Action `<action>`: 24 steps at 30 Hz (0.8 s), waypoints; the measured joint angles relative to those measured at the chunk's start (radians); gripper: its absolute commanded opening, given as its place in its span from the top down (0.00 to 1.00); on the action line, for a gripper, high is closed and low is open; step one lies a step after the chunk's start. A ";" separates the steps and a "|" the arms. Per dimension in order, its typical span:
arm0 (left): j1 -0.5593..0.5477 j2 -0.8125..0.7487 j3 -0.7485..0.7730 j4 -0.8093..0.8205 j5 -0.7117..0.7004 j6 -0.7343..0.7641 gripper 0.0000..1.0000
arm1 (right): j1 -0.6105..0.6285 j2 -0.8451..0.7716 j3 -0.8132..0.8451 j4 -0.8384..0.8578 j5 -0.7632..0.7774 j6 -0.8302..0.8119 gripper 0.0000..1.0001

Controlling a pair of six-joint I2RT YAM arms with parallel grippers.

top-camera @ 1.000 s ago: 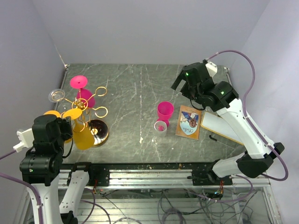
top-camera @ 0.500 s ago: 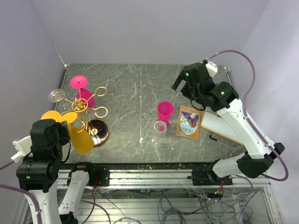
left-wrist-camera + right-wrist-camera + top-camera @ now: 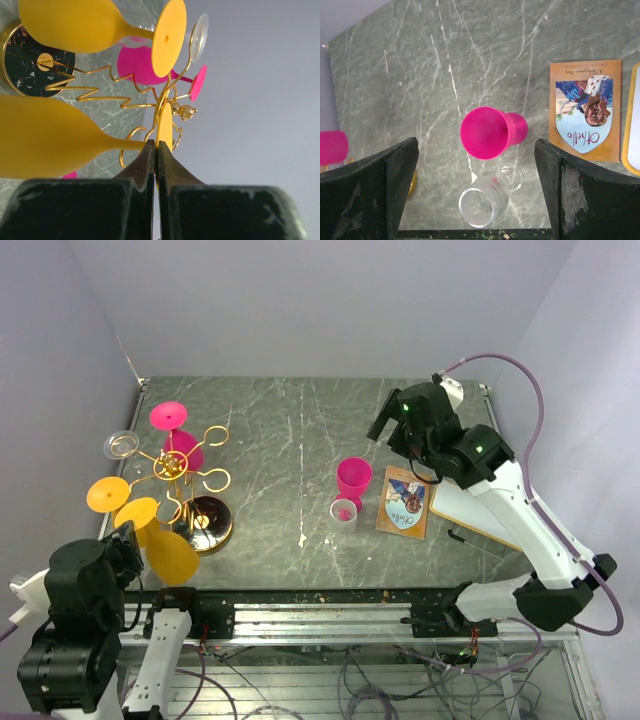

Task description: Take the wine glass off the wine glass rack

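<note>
The gold wire wine glass rack [image 3: 186, 472] stands at the left on its round disc base [image 3: 208, 524]. A pink glass [image 3: 181, 448], a yellow glass foot [image 3: 107, 492] and a clear glass foot [image 3: 122, 445] hang on its arms. My left gripper [image 3: 130, 532] is shut on the foot [image 3: 166, 125] of a yellow wine glass [image 3: 168, 552], held tilted at the rack's near-left side. In the left wrist view, the bowl [image 3: 45, 137] is at the left and the rack [image 3: 165, 95] behind. My right gripper [image 3: 476, 160] is open and empty, high over the table's middle right.
A pink glass [image 3: 353, 478] and a clear glass [image 3: 343, 512] stand upright on the table under the right gripper. A picture card [image 3: 405, 500] and a white board with a yellow rim [image 3: 470, 512] lie to their right. Grey walls close in the left and back.
My left arm has pulled back toward the near left, carrying the yellow glass out from the rack. The right arm has shifted only slightly.
</note>
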 measured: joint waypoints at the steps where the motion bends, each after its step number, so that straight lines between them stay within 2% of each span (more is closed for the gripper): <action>1: 0.000 -0.016 0.000 -0.004 0.003 0.000 0.93 | 0.000 -0.024 -0.036 0.026 -0.016 -0.017 0.00; 8: 0.000 -0.078 0.031 -0.026 0.075 0.039 0.93 | -0.002 -0.263 -0.266 0.263 -0.168 -0.148 0.00; 15: -0.001 -0.145 0.057 -0.016 0.239 0.067 0.93 | -0.002 -0.318 -0.275 0.387 -0.295 -0.238 0.00; 19: -0.001 -0.202 0.009 0.073 0.349 0.088 0.93 | -0.002 -0.296 -0.275 0.427 -0.425 -0.278 0.00; 24: -0.002 -0.266 -0.116 0.272 0.474 0.124 0.93 | -0.002 -0.283 -0.277 0.484 -0.560 -0.277 0.00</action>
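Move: My left hand already holds a yellow glass upside down by its stem, close to the foot. The standing pink glass lies about 14 cm ahead, 42 cm to its right and 24 cm lower; the clear glass is 40 cm right, 6 cm ahead. The rack rises 10 cm ahead and 6 cm right, and another yellow glass hangs 5 cm ahead, 6 cm left. From my empty right hand, the held glass is about 50 cm left and 21 cm back, slightly lower. Keeping my pinch on the yellow glass's stem, I draw my left hand back, then carry it about 8 cm right along the rack's near side, rising and turning clockwise some 25 degrees as the fingers tip up. My right hand, wide open and touching nothing, backs up and lifts, then swings left towards the held glass, some 6 cm each way, turning counter-clockwise about 35 degrees. ##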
